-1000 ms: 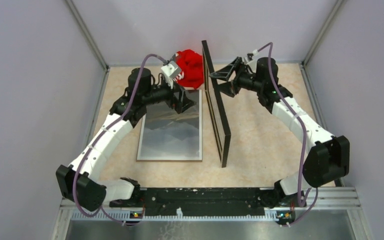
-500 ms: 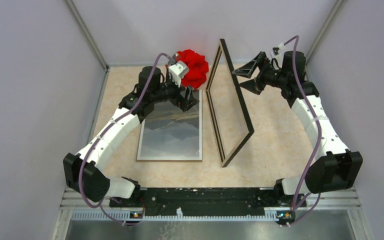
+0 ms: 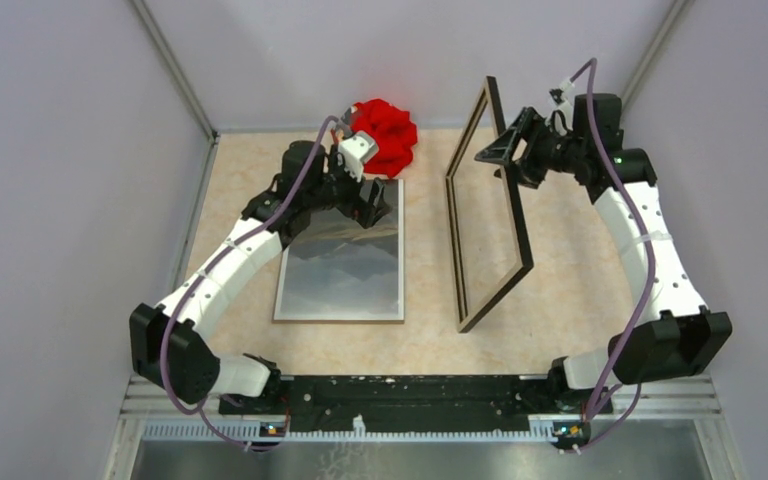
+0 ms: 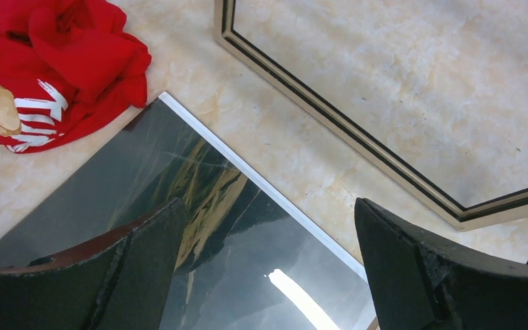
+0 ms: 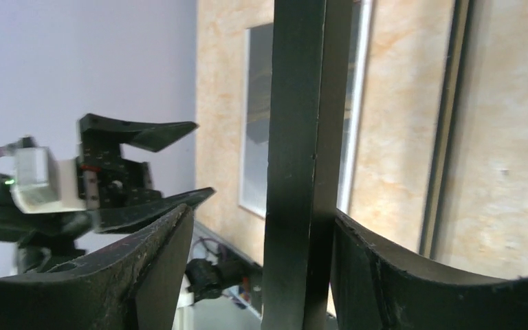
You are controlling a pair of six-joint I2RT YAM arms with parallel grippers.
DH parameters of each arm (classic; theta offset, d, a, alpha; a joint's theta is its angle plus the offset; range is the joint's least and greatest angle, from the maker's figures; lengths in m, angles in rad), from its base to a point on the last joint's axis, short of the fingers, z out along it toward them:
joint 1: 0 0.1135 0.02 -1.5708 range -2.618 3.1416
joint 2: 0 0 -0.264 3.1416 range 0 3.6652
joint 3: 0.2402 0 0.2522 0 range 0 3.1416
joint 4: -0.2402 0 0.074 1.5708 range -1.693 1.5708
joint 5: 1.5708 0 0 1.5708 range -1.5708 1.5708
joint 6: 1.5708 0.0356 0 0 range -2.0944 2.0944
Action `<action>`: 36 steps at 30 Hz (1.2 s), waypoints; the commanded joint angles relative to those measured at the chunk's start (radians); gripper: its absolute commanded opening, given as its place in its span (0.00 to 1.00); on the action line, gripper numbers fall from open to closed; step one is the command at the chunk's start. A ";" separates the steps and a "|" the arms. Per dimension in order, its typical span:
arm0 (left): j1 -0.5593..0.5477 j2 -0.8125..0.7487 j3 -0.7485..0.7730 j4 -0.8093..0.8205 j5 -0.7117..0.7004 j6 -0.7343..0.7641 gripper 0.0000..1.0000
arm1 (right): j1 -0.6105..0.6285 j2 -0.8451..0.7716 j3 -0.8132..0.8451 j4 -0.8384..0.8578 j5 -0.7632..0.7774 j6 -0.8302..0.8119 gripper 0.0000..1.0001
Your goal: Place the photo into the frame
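Observation:
The photo (image 3: 340,270), a dark misty mountain print with a thin white edge, lies flat on the table left of centre. My left gripper (image 3: 370,205) hovers open over its far end, nothing between the fingers (image 4: 412,268); the print (image 4: 213,227) fills the gap below them. The frame (image 3: 516,215) stands on its long edge right of the photo, its top leaning right. My right gripper (image 3: 505,155) straddles the top bar (image 5: 295,137) with its jaws open: the bar rests against one finger (image 5: 385,268), with a gap to the other.
A red cloth bundle (image 3: 385,130) lies at the back of the table beside the photo's far end and my left wrist, and it shows at the upper left (image 4: 62,62) of the left wrist view. Grey walls enclose the table on three sides.
The frame has tipped from upright on its edge to leaning right, its top carried right with my right gripper. My left gripper has stayed open over the photo's far end.

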 commanded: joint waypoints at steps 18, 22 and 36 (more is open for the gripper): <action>-0.002 -0.019 -0.051 0.036 -0.078 0.022 0.98 | -0.011 0.058 0.012 -0.362 0.482 -0.345 0.51; -0.003 -0.020 -0.057 0.041 -0.094 0.029 0.98 | -0.012 0.043 -0.041 -0.338 0.487 -0.361 0.48; 0.001 -0.031 -0.102 0.034 -0.162 0.066 0.98 | -0.009 0.140 -0.186 -0.245 0.583 -0.443 0.29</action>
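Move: The frame, already in the right hand by one long bar, hangs nearly on edge. The clear table where it gets laid is about 32 cm below this hand, 3 cm left and 2 cm ahead. The photo's middle lies 29 cm to the hand's left and 2 cm ahead, also 32 cm down; the red cloth is 22 cm left and some 28 cm ahead. From the left hand, that clear patch is 19 cm right, 3 cm ahead and 25 cm below. The frame is laid over by its upper bar: the right hand lowers that bar about 17 cm and carries it 10 cm right, away from the photo, drifting slightly back. Its wrist rolls some 40 degrees until the fingers point mostly down, and the spread fingers close to pinch the bar. The open left hand sinks 4 cm and eases left over the photo, without touching it. ##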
